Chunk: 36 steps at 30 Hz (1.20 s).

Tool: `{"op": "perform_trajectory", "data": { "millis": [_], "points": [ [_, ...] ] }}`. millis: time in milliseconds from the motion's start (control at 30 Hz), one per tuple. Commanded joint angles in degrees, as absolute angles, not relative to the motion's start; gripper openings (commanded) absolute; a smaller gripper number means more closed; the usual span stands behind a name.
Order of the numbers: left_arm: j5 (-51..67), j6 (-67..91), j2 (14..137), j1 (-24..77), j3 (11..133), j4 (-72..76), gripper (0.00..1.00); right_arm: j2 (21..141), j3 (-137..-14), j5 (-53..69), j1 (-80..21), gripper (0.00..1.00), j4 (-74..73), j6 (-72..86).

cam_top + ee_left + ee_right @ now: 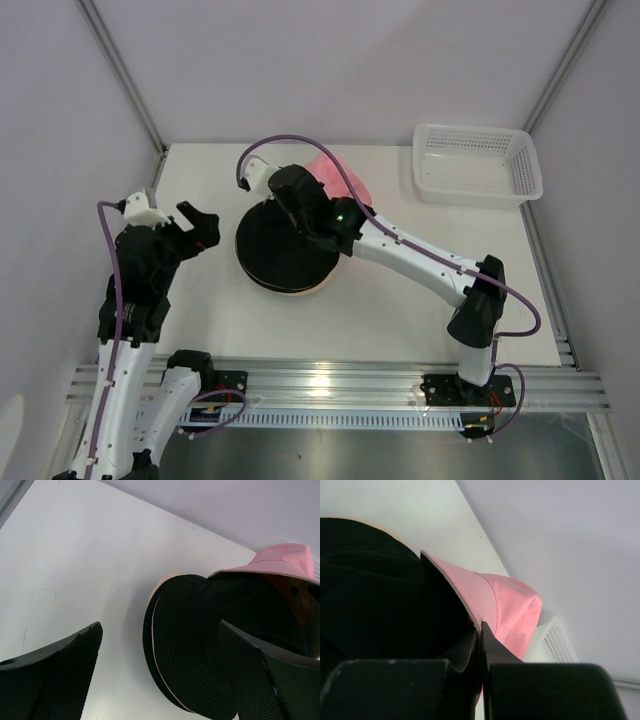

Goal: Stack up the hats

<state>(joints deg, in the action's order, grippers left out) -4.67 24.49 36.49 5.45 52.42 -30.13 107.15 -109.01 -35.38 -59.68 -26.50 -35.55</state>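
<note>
Two black hats (280, 250) lie stacked mid-table on a tan hat whose rim (303, 291) peeks out below. The pink bucket hat (340, 172) hangs tilted over the stack's far edge, partly hidden by my right arm. My right gripper (312, 196) is shut on its brim; in the right wrist view the gripper (481, 626) pinches the pink hat (512, 605) beside the black hat (370, 595). My left gripper (197, 226) stands open left of the stack, holding nothing. In the left wrist view the gripper (160, 672) faces the black hat (200, 650) and the pink hat (285, 560).
A white lattice basket (520, 175) stands at the back right corner, also seen past the pink hat as the basket (552, 642) in the right wrist view. Walls close the table at the back and both sides. Rails run along the near edge.
</note>
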Motion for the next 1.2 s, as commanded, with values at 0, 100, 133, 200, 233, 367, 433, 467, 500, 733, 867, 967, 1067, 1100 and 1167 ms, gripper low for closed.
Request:
{"op": "perform_trajectory", "data": {
  "millis": [0,100,133,200,233,367,433,467,500,733,867,967,1067,1100,1167],
  "points": [
    [-5.8,28.8,36.6,3.3,50.8,-29.2,1.0,105.4,-113.5,-30.9,-59.7,0.0,-27.2,-30.7],
    [-5.4,32.5,36.3,2.5,49.0,-28.6,0.99,104.2,-114.1,-28.2,-60.1,0.0,-26.9,-29.7],
    [-4.7,34.2,36.2,2.4,47.4,-28.0,1.0,103.9,-114.1,-27.2,-60.4,0.0,-27.0,-29.9],
    [-3.8,35.8,35.8,2.0,46.2,-27.1,1.0,102.5,-112.9,-23.7,-61.8,0.0,-25.8,-30.7],
    [-3.0,37.3,35.7,1.9,44.4,-26.4,1.0,102.1,-112.3,-22.7,-62.4,0.0,-25.2,-31.4],
    [-0.4,41.1,35.4,1.1,41.4,-24.7,0.99,102.3,-112.5,-19.3,-64.9,0.0,-24.8,-31.2],
    [2.1,43.3,35.2,1.1,40.1,-23.4,1.0,103.0,-113.7,-18.7,-66.4,0.0,-26.1,-30.6],
    [4.0,43.9,35.2,1.1,38.4,-21.7,1.0,103.3,-114.2,-18.3,-67.0,0.0,-26.7,-30.5],
    [4.7,44.6,35.2,1.1,38.1,-21.2,1.0,103.4,-114.3,-18.4,-67.7,0.0,-27.1,-30.8],
    [2.6,47.6,33.4,1.0,35.0,-21.5,0.99,102.5,-113.4,-14.2,-71.9,0.0,-29.6,-29.8],
    [0.4,47.5,31.9,-0.1,36.6,-25.9,1.0,102.0,-110.7,-13.4,-72.8,0.0,-31.5,-26.7],
    [0.2,47.1,31.6,-1.9,39.2,-28.8,1.0,101.3,-107.6,-13.1,-73.1,0.0,-32.5,-24.9],
    [0.3,47.2,31.7,-2.5,41.0,-30.8,1.0,100.0,-103.3,-12.0,-73.3,0.0,-32.1,-22.7],
    [0.3,47.3,31.8,-3.2,41.3,-31.4,0.99,99.4,-101.0,-11.3,-73.5,0.0,-31.1,-22.2],
    [0.3,47.1,31.6,-3.9,42.1,-32.3,1.0,98.9,-98.9,-9.4,-73.7,0.0,-29.9,-20.8]
  ]
}}
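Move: The pink hat, pinched by its brim in the closed right fingers, has its middle about 8 cm right of that hand and 3 cm ahead, a touch lower. The stack of black hats it goes onto lies about 7 cm back from the right hand, level sideways, some 20 cm below. From the open left hand the stack is about 14 cm right, 3 cm ahead and 20 cm down; the pink hat is 21 cm right, 12 cm ahead. The pink hat is drawn back over the stacked black hats by the right hand, which keeps its brim pinched, travels roughly 15 cm back and 8 cm left, and dips near the end, turning nearly 30 degrees counter-clockwise and tipping fingers down. The left hand, wide open, sinks about 10 cm towards the stack's left edge, rolling left side down, then lifts slightly. ##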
